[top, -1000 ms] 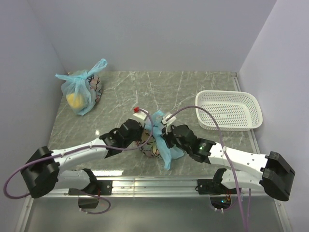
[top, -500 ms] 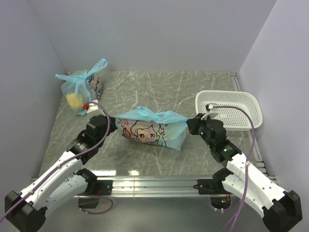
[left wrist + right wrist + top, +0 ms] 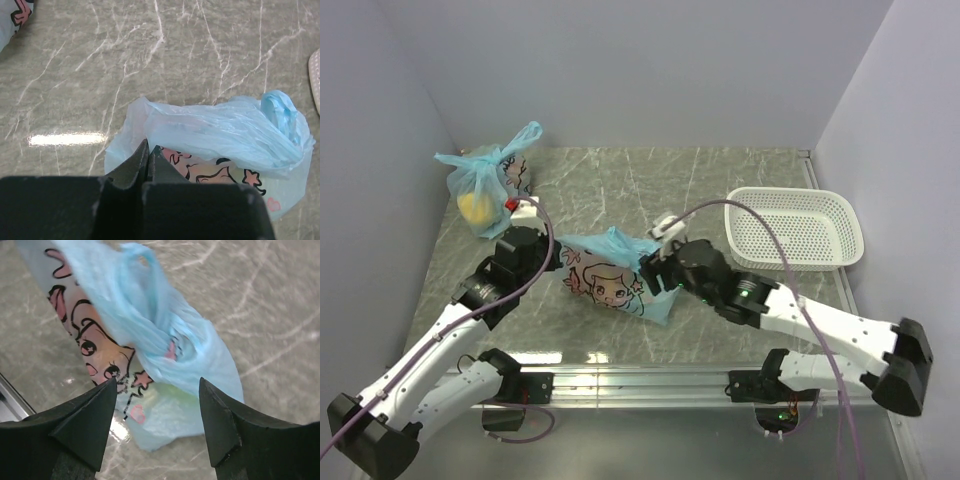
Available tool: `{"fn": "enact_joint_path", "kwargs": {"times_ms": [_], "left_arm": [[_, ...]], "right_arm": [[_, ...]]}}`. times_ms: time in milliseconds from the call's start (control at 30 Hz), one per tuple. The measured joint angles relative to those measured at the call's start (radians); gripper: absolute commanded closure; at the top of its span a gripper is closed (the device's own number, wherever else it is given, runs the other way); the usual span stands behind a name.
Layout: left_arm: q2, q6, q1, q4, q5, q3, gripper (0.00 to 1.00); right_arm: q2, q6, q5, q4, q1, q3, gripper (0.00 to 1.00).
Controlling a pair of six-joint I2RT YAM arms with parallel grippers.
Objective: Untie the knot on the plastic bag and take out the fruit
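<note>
The plastic bag [image 3: 610, 278] is light blue with a cartoon print and sags on the marble table between my arms. My left gripper [image 3: 556, 262] is shut on the film at its left edge, and its closed tips [image 3: 149, 148] press into the bag [image 3: 220, 135]. My right gripper [image 3: 656, 272] is open, with its fingers [image 3: 95, 415] spread over the bag's right end [image 3: 165, 355] and not touching it. A bunched handle loop [image 3: 280, 107] sticks up. I cannot tell whether the knot still holds. The fruit is hidden inside; only a faint green tint [image 3: 172, 390] shows through.
A second tied blue bag with a yellow lump [image 3: 485, 190] stands at the back left, close to my left arm. A white perforated basket [image 3: 795, 228] sits at the right. Grey walls close in the table on three sides.
Half a second ago the bag was stretched taut between both shut grippers. The right gripper has since let go and opened, moving left, and the bag has gone slack.
</note>
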Motion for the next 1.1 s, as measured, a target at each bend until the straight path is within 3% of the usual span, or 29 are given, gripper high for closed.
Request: {"fn": "enact_joint_path", "kwargs": {"times_ms": [267, 467, 567, 633, 667, 733, 933, 1100], "left_arm": [[-0.019, 0.029, 0.000, -0.013, 0.016, -0.027, 0.99], [-0.041, 0.032, 0.002, -0.018, 0.014, -0.032, 0.99], [-0.042, 0.032, 0.006, -0.018, 0.017, -0.032, 1.00], [-0.042, 0.032, 0.011, -0.018, 0.018, -0.032, 1.00], [-0.043, 0.032, 0.013, -0.018, 0.018, -0.032, 0.99], [-0.043, 0.032, 0.018, -0.018, 0.019, -0.033, 1.00], [-0.042, 0.029, 0.035, -0.018, 0.018, -0.035, 0.99], [-0.040, 0.009, 0.090, -0.018, 0.016, -0.036, 1.00]], "right_arm": [[0.281, -0.192, 0.107, -0.026, 0.113, 0.087, 0.30], [0.380, -0.240, 0.203, -0.004, 0.113, 0.087, 0.42], [0.416, -0.249, 0.254, 0.024, 0.113, 0.087, 0.57], [0.435, -0.256, 0.299, 0.052, 0.113, 0.087, 0.74], [0.438, -0.262, 0.314, 0.060, 0.113, 0.087, 0.87], [0.443, -0.269, 0.347, 0.078, 0.113, 0.086, 0.98], [0.412, -0.270, 0.396, 0.121, 0.113, 0.058, 1.00], [0.263, -0.217, 0.418, 0.113, 0.080, 0.006, 1.00]]}}
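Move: The loose blue end of the bag, at the right of its bunched top, lies about 4 cm ahead of the open right gripper, 2 cm to its left and 9 cm below. The printed, fruit-filled bag body sits some 8 cm left, level ahead and 16 cm down; the white basket stands about 35 cm right, 13 cm farther out and 17 cm lower. From the left gripper, already holding the bag's other end, that loose end is roughly 19 cm right, straight across and 8 cm lower. The right fingertips pinch the loose blue end of the bag: the open hand swings slightly left and sinks about 9 cm, rolling its left side down some 30 degrees, eases forward over it and shuts, then lifts and draws off to the right. The left hand keeps its pinch, settles about a centimetre, then pulls left away from the right hand. ##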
